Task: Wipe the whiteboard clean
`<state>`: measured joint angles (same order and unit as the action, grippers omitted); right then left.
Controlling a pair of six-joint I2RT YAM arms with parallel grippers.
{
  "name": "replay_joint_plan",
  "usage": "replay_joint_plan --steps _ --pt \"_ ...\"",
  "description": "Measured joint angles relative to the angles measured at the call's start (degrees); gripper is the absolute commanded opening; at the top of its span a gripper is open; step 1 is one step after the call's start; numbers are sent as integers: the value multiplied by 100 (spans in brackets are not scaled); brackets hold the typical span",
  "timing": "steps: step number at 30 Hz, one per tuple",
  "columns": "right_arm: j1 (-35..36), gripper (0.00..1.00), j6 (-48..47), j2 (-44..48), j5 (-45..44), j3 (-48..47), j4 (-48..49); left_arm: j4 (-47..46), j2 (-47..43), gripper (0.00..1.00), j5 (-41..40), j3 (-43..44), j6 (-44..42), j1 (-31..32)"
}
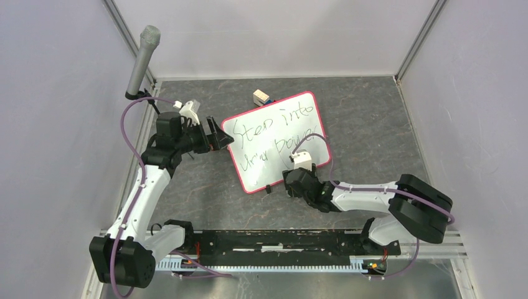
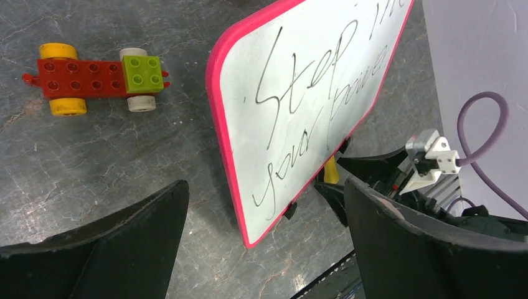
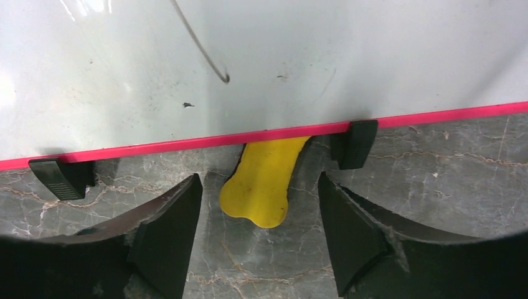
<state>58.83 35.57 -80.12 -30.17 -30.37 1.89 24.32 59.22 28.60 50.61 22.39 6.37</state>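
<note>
The whiteboard [image 1: 274,140] lies on the dark table, white with a pink rim and black handwriting across it. Its writing [image 2: 311,93] also fills the left wrist view. My left gripper [image 1: 218,138] stands wide open at the board's left edge, with its fingers well above the table and the board untouched. My right gripper [image 1: 292,180] is at the board's near edge. It is open, its fingers [image 3: 168,230] flanking a yellow flat piece [image 3: 264,180] that sticks out from under the rim [image 3: 187,142]. Gaps show on both sides of that piece.
Two black clips [image 3: 59,175] [image 3: 355,143] grip the board's near rim. A red brick toy car [image 2: 93,78] with yellow wheels lies beside the board. A small block toy [image 1: 261,96] sits at the board's far edge. A microphone [image 1: 142,59] stands back left.
</note>
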Motion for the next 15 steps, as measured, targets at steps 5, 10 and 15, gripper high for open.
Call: replay_joint_plan --steps 5,10,15 --pt "94 46 -138 -304 -138 -81 33 0 -15 100 2 0 -11 0" --pt "109 19 -409 -245 -138 -42 114 0 -37 100 0 0 -24 0" --pt "125 18 -505 225 13 413 313 0 -37 100 0 0 -24 0"
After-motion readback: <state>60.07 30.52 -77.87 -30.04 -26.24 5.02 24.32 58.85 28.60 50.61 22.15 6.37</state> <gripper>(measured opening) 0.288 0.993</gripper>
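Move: The right hand hangs just over the near end of the yellow bone-shaped sponge; the sponge's middle, under the whiteboard's near edge, is about 2 cm ahead and 1 cm below. The whiteboard's middle lies some 12 cm ahead and 6 cm left, also about 1 cm lower. Of its black clips, one is 8 cm left and 1 cm back, the other 4 cm right and 2 cm ahead. From the left hand the sponge is roughly 20 cm right, 5 cm back and 19 cm below. Down just under 1 cm goes the right hand, its fingers closing from about three-quarters open to a quarter and pinching the near end of the yellow sponge from both sides. Then it draws back and to the right a good 1 cm, away from the whiteboard's edge, turning about 5 degrees counter-clockwise with the sponge gripped. ##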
